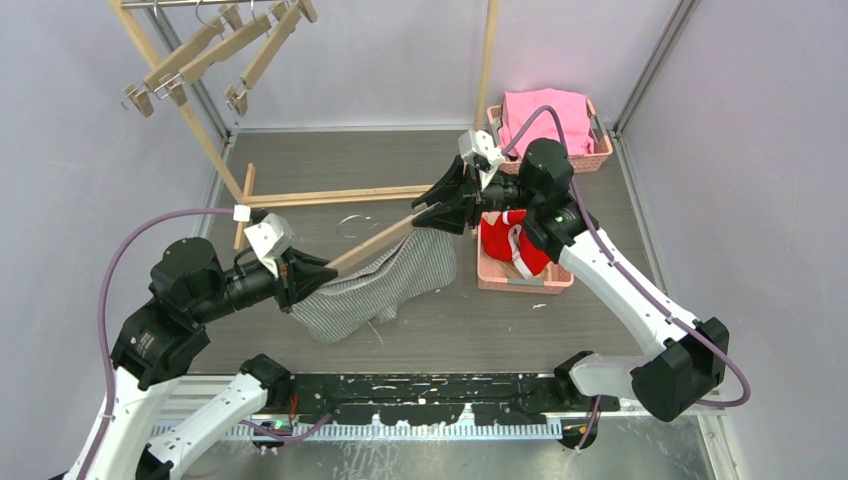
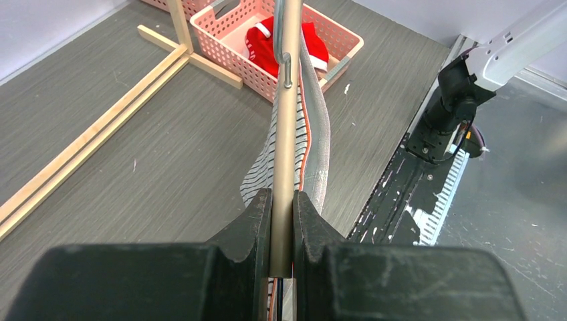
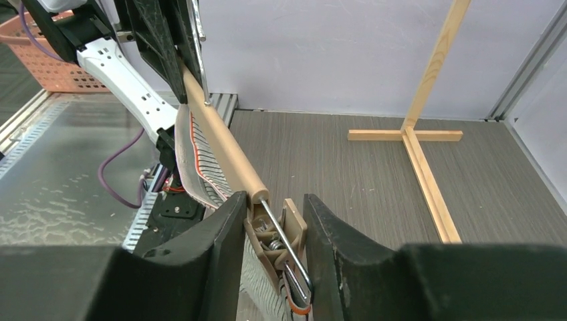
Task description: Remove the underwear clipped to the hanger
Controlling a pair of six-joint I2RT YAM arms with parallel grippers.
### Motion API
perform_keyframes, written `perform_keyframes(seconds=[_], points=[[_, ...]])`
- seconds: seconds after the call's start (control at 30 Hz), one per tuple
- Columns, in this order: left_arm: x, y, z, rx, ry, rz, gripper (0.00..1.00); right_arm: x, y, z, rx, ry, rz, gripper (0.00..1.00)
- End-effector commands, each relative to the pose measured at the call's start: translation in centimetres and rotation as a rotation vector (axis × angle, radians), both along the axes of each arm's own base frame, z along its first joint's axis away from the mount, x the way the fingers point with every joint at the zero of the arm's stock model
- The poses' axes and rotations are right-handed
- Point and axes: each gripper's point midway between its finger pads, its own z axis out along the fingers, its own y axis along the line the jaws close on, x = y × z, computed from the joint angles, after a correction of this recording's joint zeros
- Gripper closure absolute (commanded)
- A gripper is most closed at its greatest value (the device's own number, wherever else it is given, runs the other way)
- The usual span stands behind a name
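The wooden hanger bar [image 1: 375, 245] is held level above the table between both grippers. The grey-and-white striped underwear [image 1: 385, 285] hangs from it, also showing in the left wrist view [image 2: 314, 127]. My left gripper [image 1: 325, 275] is shut on the bar's left end [image 2: 286, 120]. My right gripper [image 1: 425, 210] is closed around the clip [image 3: 277, 241] at the bar's right end, which pinches the striped cloth [image 3: 197, 170]. The red underwear [image 1: 510, 245] lies in the near pink basket [image 1: 520, 283]. The cream underwear is out of view.
A second pink basket [image 1: 600, 155] at the back right holds the pink cloth [image 1: 545, 115]. A wooden rack base [image 1: 330, 197] lies across the table. Spare hangers [image 1: 215, 50] hang at the top left. Grey walls close in both sides.
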Motion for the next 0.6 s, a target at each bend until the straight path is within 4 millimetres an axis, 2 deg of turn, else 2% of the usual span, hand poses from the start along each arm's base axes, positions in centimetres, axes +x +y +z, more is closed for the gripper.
perform_keyframes(seconds=[0.0,0.1,0.13,0.17,0.2,0.27,0.4,0.57], points=[[1.4,0.0,5.2,-0.071,-0.163,0.038,1.0,-1.3,-0.2,1.3,0.018,-0.052,0.041,0.99],[1.6,-0.2,5.4,-0.066,-0.169,0.029,1.0,-1.4,-0.4,1.7,0.027,-0.07,0.029,0.99],[1.6,-0.3,5.5,-0.063,-0.173,0.021,1.0,-1.5,-0.4,1.9,0.03,-0.073,0.027,0.95],[1.5,-0.4,5.6,-0.06,-0.176,0.009,1.0,-1.4,-0.4,2.2,0.032,-0.074,0.021,0.65],[1.4,-0.7,5.8,-0.058,-0.18,-0.009,1.0,-1.3,-0.5,2.4,0.034,-0.077,0.019,0.45],[1.2,-1.2,6.1,-0.053,-0.178,-0.05,1.0,-1.4,-0.6,3.0,0.034,-0.088,0.038,0.35],[0.9,-1.7,6.3,-0.042,-0.165,-0.092,1.0,-1.6,-0.6,4.2,0.03,-0.091,0.077,0.29],[0.8,-1.7,6.2,-0.029,-0.157,-0.097,1.0,-1.6,-0.6,4.3,0.027,-0.089,0.096,0.33]])
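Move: The right fingers are already on the clip at the hanger's far end, right at the hand point; the striped underwear hangs some 9 cm left of that hand, 5 cm back and 12 cm below. The basket with the red garment lies roughly 25 cm to the right hand's right, 22 cm ahead and well below. From the left gripper, already holding the hanger's other end, that clip is about 19 cm right, 10 cm ahead, at similar height. Keep the right fingers squeezed on the clip a moment longer, then open them off it and raise that hand about 3 cm above where it squeezed. Meanwhile keep the left grip on the hanger and lift it nearly 3 cm, easing slightly forward and to the right as the right hand clears. ##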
